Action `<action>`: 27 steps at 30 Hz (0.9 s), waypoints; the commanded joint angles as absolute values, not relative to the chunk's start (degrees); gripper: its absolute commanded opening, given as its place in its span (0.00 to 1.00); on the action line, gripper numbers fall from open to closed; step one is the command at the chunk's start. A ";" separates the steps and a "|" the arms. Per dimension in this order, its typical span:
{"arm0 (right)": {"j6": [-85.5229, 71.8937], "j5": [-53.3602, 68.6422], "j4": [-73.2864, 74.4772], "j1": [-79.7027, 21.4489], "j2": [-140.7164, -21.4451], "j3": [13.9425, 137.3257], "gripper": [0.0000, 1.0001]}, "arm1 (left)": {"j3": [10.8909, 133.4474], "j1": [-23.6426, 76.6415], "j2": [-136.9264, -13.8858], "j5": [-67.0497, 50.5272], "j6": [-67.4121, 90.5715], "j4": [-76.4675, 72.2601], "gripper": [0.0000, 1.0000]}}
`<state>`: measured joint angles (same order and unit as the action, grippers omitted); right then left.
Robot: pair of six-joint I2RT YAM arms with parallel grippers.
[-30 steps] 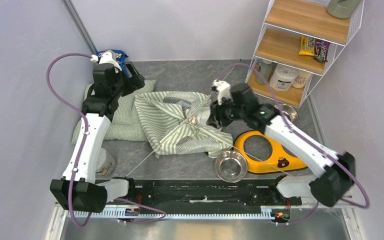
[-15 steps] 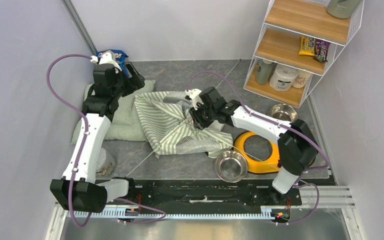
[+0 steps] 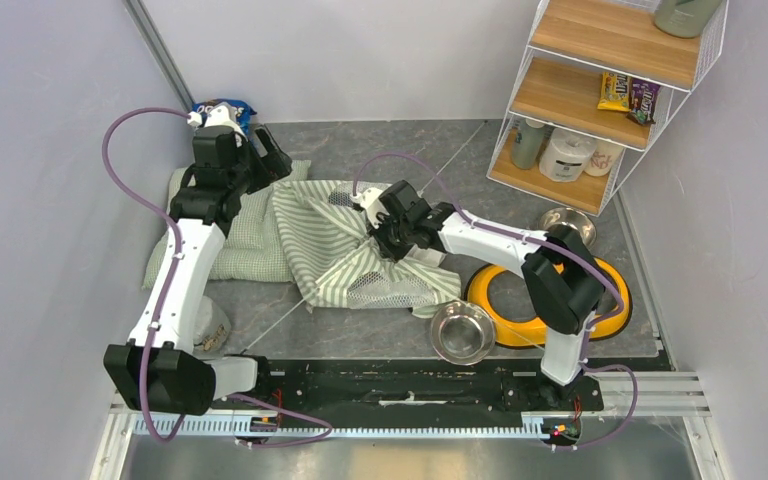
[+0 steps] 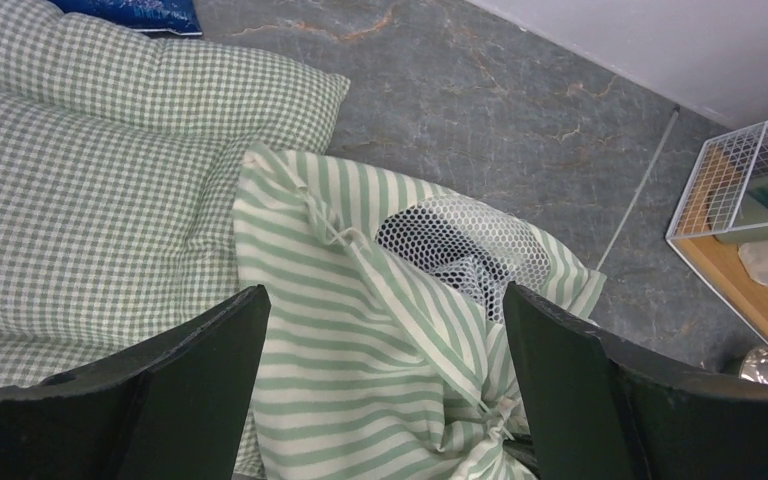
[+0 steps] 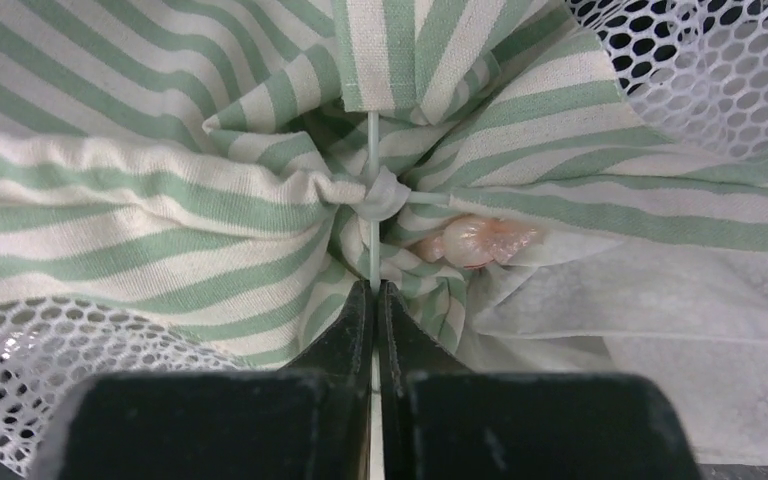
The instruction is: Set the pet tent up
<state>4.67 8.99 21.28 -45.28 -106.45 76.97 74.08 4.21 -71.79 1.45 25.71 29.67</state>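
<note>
The pet tent (image 3: 325,240) lies collapsed on the grey floor, green-and-white striped cloth with white mesh panels, bunched to a knot at its middle. My right gripper (image 3: 386,238) is down at that knot. In the right wrist view it (image 5: 374,288) is shut on a thin white pole (image 5: 372,150) that runs up through a white loop into the striped folds (image 5: 140,190). My left gripper (image 3: 272,156) hangs open above the tent's far left corner. Its wrist view shows the jaws (image 4: 385,296) wide apart over the stripes (image 4: 360,320), holding nothing.
A pale green checked cushion (image 3: 245,225) lies under the tent's left edge. A yellow bowl holder (image 3: 520,322) and a steel bowl (image 3: 462,332) sit right of the tent, with another bowl (image 3: 560,222) by the wire shelf (image 3: 600,95). A blue bag (image 3: 222,107) sits in the back corner.
My right arm swung left over the tent's middle and its jaws closed on the thin pole. The left arm shifted slightly and stayed open.
</note>
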 commanded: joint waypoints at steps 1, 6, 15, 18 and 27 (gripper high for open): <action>5.50 5.19 15.52 -46.26 -105.57 77.96 0.00 | 77.05 3.75 -72.08 2.04 26.06 28.98 0.93; 7.78 3.00 11.48 -47.44 -103.38 76.38 0.00 | 78.91 3.74 -71.84 2.37 25.62 29.62 0.93; 5.82 -2.46 1.59 -47.81 -97.87 73.39 0.00 | 81.06 3.70 -70.23 2.31 25.82 30.93 0.93; 5.14 -4.57 -0.68 -47.84 -96.24 72.29 0.00 | 81.52 3.71 -69.59 1.77 25.87 31.29 0.93; 0.17 -13.36 -1.11 -47.90 -97.64 75.32 0.00 | 81.59 3.76 -66.78 0.45 26.56 31.64 0.93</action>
<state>4.01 -7.22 3.22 -47.64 -98.19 72.31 79.13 3.95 -69.10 1.34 25.71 31.62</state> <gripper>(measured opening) 0.010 0.928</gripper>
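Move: Just forward-left of the shut right fingers, about 2 cm ahead, 3 cm left and a little lower, is the tent hub; the fingers already pinch a thin pole beside it. The white bag lies some 3 cm ahead, 7 cm right and 4 cm below, and the near steel bowl about 15 cm back, 15 cm right and 7 cm lower. From the empty left hand, the hub lies roughly 18 cm right, 6 cm back and 21 cm down. Keeping its pinch on the pole beside the hub, the right hand eases slightly forward, left and up, then lifts faster, ending about 8.5 cm higher and 5 cm farther forward, while its pointing-down fingers tip outward some 20 degrees and turn a little clockwise. Wide open and empty, the left hand rises about 5 cm. ##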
